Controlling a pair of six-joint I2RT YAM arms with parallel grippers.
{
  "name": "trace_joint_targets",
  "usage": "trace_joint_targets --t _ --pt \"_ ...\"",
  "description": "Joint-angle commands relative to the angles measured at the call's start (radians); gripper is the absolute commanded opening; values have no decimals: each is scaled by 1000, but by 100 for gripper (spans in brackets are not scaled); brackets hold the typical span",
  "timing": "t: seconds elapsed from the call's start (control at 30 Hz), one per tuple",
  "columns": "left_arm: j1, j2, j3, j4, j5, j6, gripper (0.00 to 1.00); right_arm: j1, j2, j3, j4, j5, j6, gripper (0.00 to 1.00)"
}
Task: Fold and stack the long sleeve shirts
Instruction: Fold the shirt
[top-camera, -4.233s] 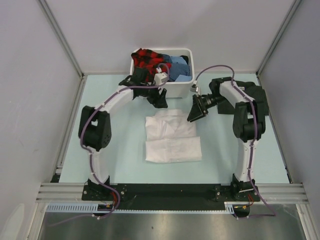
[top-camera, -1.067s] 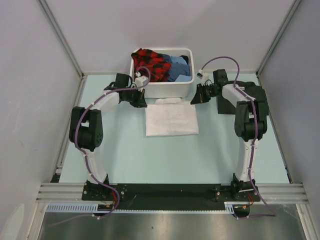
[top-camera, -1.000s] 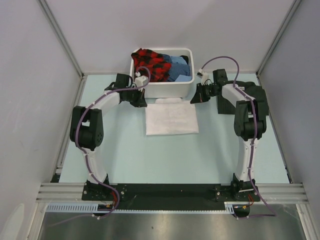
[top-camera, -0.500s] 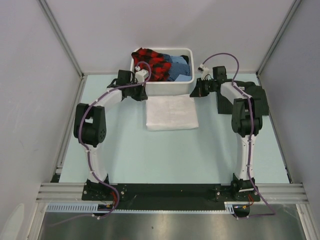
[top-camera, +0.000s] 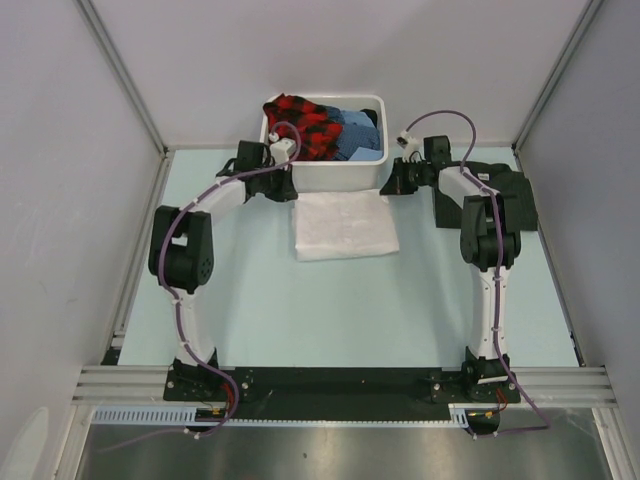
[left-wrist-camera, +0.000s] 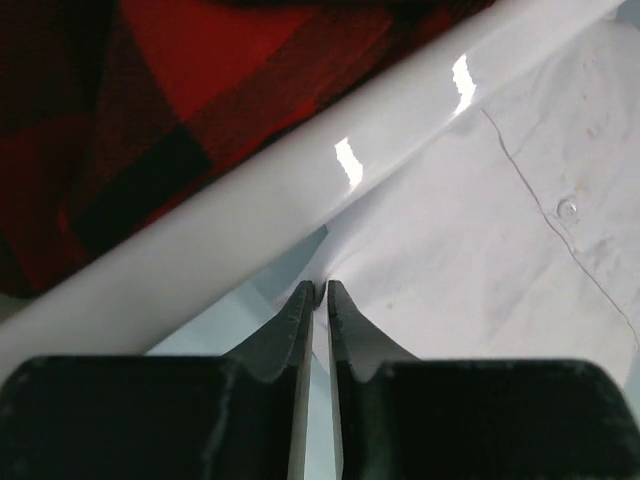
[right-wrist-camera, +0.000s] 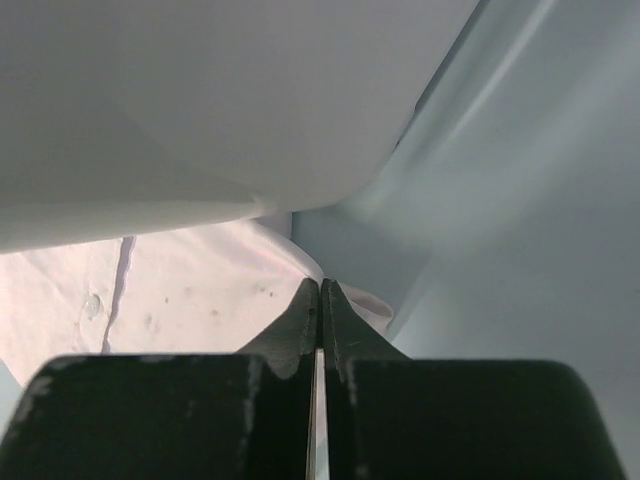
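The white long sleeve shirt (top-camera: 345, 226) lies folded into a flat rectangle on the table, its far edge against the tub. My left gripper (top-camera: 290, 192) sits low at the shirt's far left corner. In the left wrist view its tips (left-wrist-camera: 321, 287) stand a thin crack apart at the cloth's (left-wrist-camera: 480, 250) edge. My right gripper (top-camera: 390, 188) is at the far right corner. Its tips (right-wrist-camera: 320, 284) are pressed together on the hem of the shirt (right-wrist-camera: 190, 290). A dark shirt (top-camera: 524, 190) lies on the right, partly under the right arm.
The white plastic tub (top-camera: 330, 178) stands right behind both grippers, holding a red-and-black plaid cloth (top-camera: 305, 122) and a blue cloth (top-camera: 360, 135). Its rim (left-wrist-camera: 250, 200) and its corner (right-wrist-camera: 200, 100) loom close over the fingers. Grey walls enclose the table on three sides.
Both grippers have moved back toward the tub, and the folded white shirt has slid with them against it. The left jaws have parted a crack.
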Motion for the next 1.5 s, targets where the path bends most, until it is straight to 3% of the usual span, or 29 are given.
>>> trace_joint_targets --t 0.0,0.17,0.2,0.23,0.3,0.53,0.67,0.77,0.83,0.87,0.97,1.03,1.07,1.17,1.3,1.47 --pt "72 -34 -62 57 35 -140 19 11 -11 6 69 16 73 0" --pt "115 -64 -109 74 68 -235 28 26 -14 -42 96 10 124 0" --pt "124 -77 -158 110 123 -289 34 29 -17 -52 99 11 130 0" --pt "130 -112 -178 114 140 -309 46 28 -16 -58 109 14 139 0" --pt "130 -139 -238 105 180 -358 54 29 -16 -71 117 22 156 0" --pt "123 -174 -390 209 250 -499 65 37 -16 -86 145 28 204 0" --pt "112 -171 -429 334 321 -606 67 41 -25 -98 154 30 227 0" --pt "93 -159 -444 403 326 -666 61 43 -21 -97 158 31 244 0" --pt "84 -130 -447 448 330 -702 52 43 -19 -97 160 34 248 0" --pt "81 -119 -447 468 321 -715 42 43 -19 -97 162 37 251 0" --pt "81 -84 -436 470 301 -736 29 40 -14 -91 155 44 254 0" --pt "87 -76 -433 451 298 -731 28 40 -8 -86 152 44 253 0" --pt "92 -79 -436 436 298 -728 29 40 -7 -82 151 42 256 0" --pt "119 -113 -464 408 306 -716 49 43 -7 -75 145 41 256 0" --pt "161 -169 -493 402 370 -711 59 45 -7 -75 140 39 251 0" --pt "155 -197 -522 517 453 -771 68 49 -10 -77 134 39 250 0"
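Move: My left fingers are just loosening on the folded shirt's far-left corner; the shirt's middle is about 12 cm to my left hand's right, 7 cm back and 6 cm below. The white bin's middle is roughly 12 cm ahead and 7 cm to its right. My right hand holds the far-right corner, with the shirt's middle about 9 cm to its left, 7 cm back and 4 cm below; the dark pile sits some 23 cm to its right, level ahead. I let the corner go and open my left hand, swinging it left, then back about 8 cm and down 3 or 4, away from the bin. It cuts back right towards the shirt's left edge, fingers narrowing and reopening, then drifts left again, having rolled right side up and tipped down some 30 degrees. My right hand keeps its pinch, easing left and down about 2 cm. ##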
